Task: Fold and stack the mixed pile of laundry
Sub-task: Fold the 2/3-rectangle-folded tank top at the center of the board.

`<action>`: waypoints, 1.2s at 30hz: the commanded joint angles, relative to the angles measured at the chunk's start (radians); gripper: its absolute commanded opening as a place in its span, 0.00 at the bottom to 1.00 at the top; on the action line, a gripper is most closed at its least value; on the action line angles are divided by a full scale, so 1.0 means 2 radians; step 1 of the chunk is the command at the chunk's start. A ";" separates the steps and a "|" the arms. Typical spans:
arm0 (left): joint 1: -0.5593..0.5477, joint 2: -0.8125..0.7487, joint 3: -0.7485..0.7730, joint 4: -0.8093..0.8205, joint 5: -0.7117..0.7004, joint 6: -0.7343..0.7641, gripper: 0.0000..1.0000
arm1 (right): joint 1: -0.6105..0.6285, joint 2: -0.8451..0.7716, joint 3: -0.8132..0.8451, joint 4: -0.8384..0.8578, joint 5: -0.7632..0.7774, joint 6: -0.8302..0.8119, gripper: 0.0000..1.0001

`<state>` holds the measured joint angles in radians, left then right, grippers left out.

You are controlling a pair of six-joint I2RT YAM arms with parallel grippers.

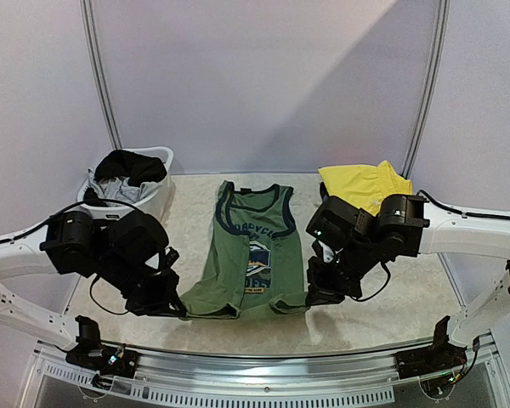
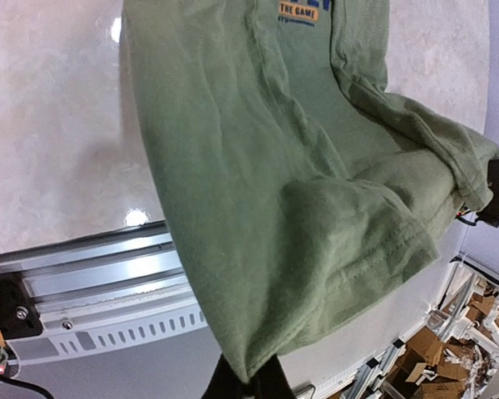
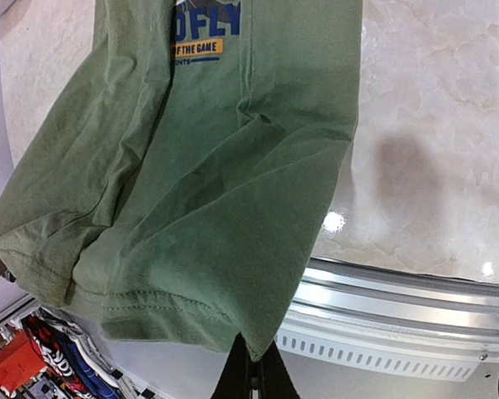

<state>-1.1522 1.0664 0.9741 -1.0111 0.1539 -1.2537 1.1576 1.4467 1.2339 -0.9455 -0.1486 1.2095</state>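
Note:
An olive-green sleeveless shirt (image 1: 253, 255) with navy trim and a chest graphic lies flat in the middle of the table, its hem toward the near edge. My left gripper (image 1: 180, 309) is shut on the hem's left corner (image 2: 248, 366), lifted a little. My right gripper (image 1: 310, 297) is shut on the right hem corner (image 3: 258, 345). Each wrist view shows the green cloth (image 2: 299, 191) (image 3: 200, 183) hanging from pinched black fingertips. A folded yellow garment (image 1: 364, 184) lies at the back right. Black and grey pieces (image 1: 129, 168) fill the tub.
A white plastic tub (image 1: 157, 197) stands at the back left of the table. The aluminium rail (image 1: 255, 367) runs along the near edge under both grippers. Bare pale tabletop (image 1: 408, 289) lies right and left of the shirt.

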 commanded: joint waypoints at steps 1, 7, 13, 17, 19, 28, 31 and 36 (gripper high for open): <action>0.028 0.033 0.034 -0.017 -0.016 0.047 0.00 | -0.007 0.010 0.020 -0.010 0.043 -0.015 0.00; 0.075 0.081 0.083 -0.021 -0.023 0.091 0.00 | -0.036 0.040 0.062 -0.027 0.060 -0.053 0.00; 0.121 0.134 0.126 -0.021 -0.011 0.141 0.00 | -0.067 0.076 0.105 -0.038 0.067 -0.098 0.00; 0.151 0.170 0.162 -0.026 -0.006 0.174 0.00 | -0.086 0.091 0.127 -0.038 0.072 -0.114 0.00; 0.168 0.190 0.185 -0.037 -0.006 0.197 0.00 | -0.096 0.097 0.134 -0.032 0.089 -0.123 0.00; 0.225 0.289 0.257 -0.048 0.012 0.282 0.00 | -0.142 0.162 0.195 -0.041 0.090 -0.179 0.00; 0.235 0.317 0.273 -0.043 0.016 0.296 0.00 | -0.155 0.179 0.204 -0.035 0.085 -0.191 0.00; 0.248 0.362 0.298 -0.034 0.012 0.317 0.00 | -0.172 0.209 0.220 -0.029 0.080 -0.209 0.00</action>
<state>-0.6876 1.7397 1.5230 -1.0832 0.1761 -0.6838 0.8379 1.8217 1.6409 -1.0096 0.0051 0.8398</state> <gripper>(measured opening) 0.027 0.010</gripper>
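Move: The hem corners are already pinched. They're being taken to the chest lettering of the tank top, which lies about 30 cm ahead, 17 cm right and 12 cm below the left hand, and some 27 cm ahead and 13 cm left of the right hand. The round logo lies on the same line, 10 cm nearer. The yellow stack sits roughly 37 cm ahead and 23 cm right of the right hand; the basket, 35 cm ahead and 22 cm left of the left hand. Keeping their pinch on the two hem corners, both hands sweep forward together, about 20 cm on the left and a little less on the right, bringing the raised hem over the tank top's lower part towards the chest lettering. They stay nearly level at first, then sink a few centimetres near the end, the left more, while the right fingertips swing some 15 degrees forward. ##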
